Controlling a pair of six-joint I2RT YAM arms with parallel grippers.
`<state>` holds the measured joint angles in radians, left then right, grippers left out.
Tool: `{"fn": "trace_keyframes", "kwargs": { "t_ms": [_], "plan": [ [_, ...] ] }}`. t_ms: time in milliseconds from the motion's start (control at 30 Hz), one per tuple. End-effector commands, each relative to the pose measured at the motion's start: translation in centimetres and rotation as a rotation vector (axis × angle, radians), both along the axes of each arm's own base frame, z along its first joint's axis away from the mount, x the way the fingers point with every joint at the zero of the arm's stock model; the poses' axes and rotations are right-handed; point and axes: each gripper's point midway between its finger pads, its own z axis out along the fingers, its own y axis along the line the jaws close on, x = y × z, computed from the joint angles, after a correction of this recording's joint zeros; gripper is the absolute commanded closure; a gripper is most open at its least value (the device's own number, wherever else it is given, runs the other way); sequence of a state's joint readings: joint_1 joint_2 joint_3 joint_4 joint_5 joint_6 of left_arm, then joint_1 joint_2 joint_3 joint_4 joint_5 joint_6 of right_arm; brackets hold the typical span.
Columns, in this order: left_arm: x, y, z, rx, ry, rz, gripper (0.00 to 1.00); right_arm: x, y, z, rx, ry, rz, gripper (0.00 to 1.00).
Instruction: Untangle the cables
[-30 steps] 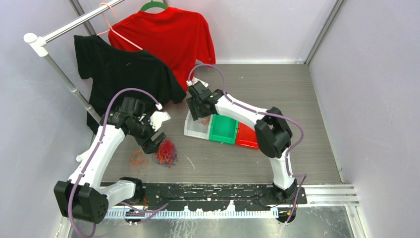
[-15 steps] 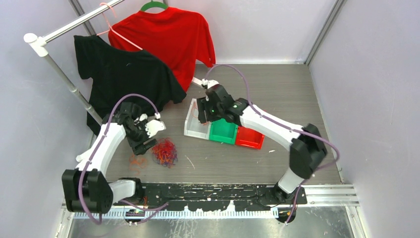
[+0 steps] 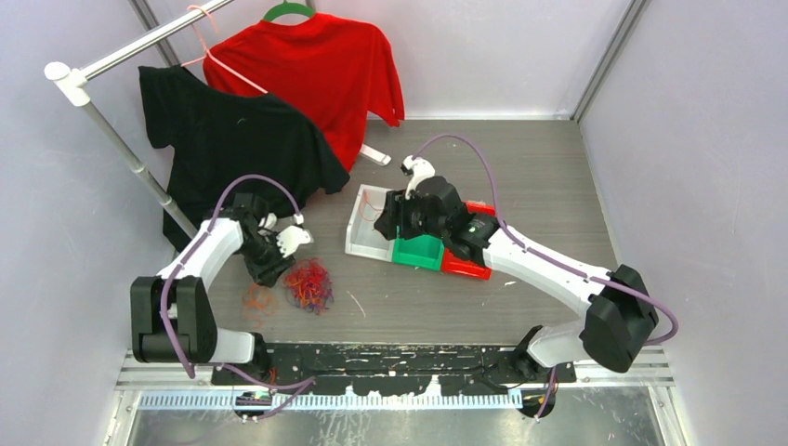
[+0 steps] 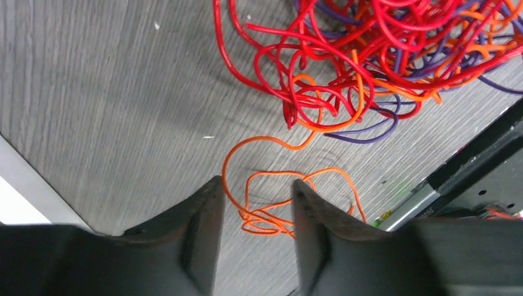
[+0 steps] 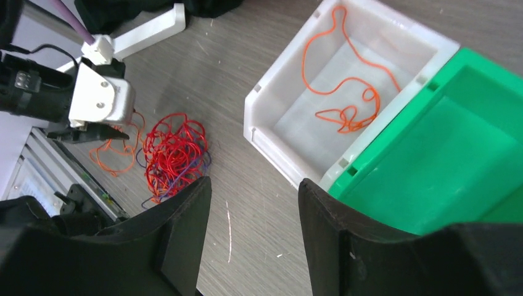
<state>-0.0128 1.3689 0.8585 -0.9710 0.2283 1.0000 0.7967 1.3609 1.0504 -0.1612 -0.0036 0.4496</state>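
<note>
The cables lie as a red, orange and purple tangle [image 3: 309,285] [image 4: 345,61] [image 5: 176,151] on the grey table. A loose orange clump [image 3: 258,299] [image 4: 271,213] lies just left of it. My left gripper [image 3: 267,270] [image 4: 256,182] is low over that clump, open, with orange loops lying between the fingers but not pinched. One orange cable [image 5: 345,92] lies in the white bin [image 3: 364,243] [image 5: 271,139]. My right gripper [image 3: 394,221] [image 5: 254,182] hovers open and empty beside the white bin's near corner.
A green bin [image 3: 418,251] [image 5: 456,142] and a red bin [image 3: 465,266] adjoin the white one. A black shirt [image 3: 232,139] and a red shirt [image 3: 307,65] hang from a rail [image 3: 121,149] at the back left. A small white piece [image 3: 375,154] lies behind the bins.
My left gripper has dropped from above the tangle down-left onto the orange clump, its jaws narrowing. The right arm has risen from the white bin's far end.
</note>
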Motion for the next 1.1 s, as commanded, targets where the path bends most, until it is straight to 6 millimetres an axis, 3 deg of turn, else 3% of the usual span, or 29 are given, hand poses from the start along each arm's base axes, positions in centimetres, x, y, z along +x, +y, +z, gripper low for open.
{"fn": "trace_keyframes", "kwargs": {
  "t_ms": [0, 67, 133, 367, 533, 667, 833, 1067],
  "plan": [
    [0.0, -1.1, 1.1, -0.067, -0.003, 0.022, 0.69, -0.8, 1.5, 3.7, 0.177, -0.071, 0.047, 0.42],
    [0.0, -1.2, 2.9, -0.068, -0.015, 0.04, 0.9, -1.2, 2.3, 4.0, 0.198, -0.085, 0.08, 0.41],
    [0.0, -1.6, 5.3, -0.091, -0.043, 0.053, 1.0, -1.6, 3.4, 4.5, 0.214, -0.106, 0.124, 0.39],
    [-0.6, -4.6, 15.6, -0.268, -0.194, 0.061, 1.0, -3.9, 8.1, 7.5, 0.327, -0.254, 0.302, 0.3],
    [-1.0, -6.9, 21.0, -0.406, -0.241, 0.096, 1.0, -6.8, 11.1, 10.1, 0.429, -0.396, 0.46, 0.24],
    [-1.2, -8.9, 24.6, -0.515, -0.308, 0.1, 1.0, -7.3, 12.6, 11.7, 0.491, -0.407, 0.498, 0.22],
    [-0.7, -9.9, 28.8, -0.559, -0.499, 0.066, 1.0, -8.0, 13.3, 11.7, 0.528, -0.409, 0.533, 0.11],
    [0.7, -10.2, 35.5, -0.641, -0.853, 0.018, 1.0, -7.9, 14.0, 10.1, 0.529, -0.399, 0.534, 0.09]
  ]
}}
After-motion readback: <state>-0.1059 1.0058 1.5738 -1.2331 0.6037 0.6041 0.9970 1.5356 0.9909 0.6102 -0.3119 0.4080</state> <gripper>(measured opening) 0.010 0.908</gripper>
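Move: The loose loops of orange cable lie almost under the left fingers, with a middle about 2 cm back and 1 cm down. The main tangle sits roughly 10 cm to that hand's right and 1 cm back. From the right hand, the loops are some 29 cm left, 10 cm back and 17 cm down. The tangle is 18 cm left and 8 cm back, and the white bin 5 cm ahead and 5 cm left, both well below. Straight up after a quick pinch: the left fingers shut on the orange strand near the table, then carry it up about 30 cm and some 10 cm left, swinging from pointing down towards right and forward. The empty right hand travels left, back and up from over the bins towards the raised cable, turning some 30 degrees counter-clockwise and opening wide. ##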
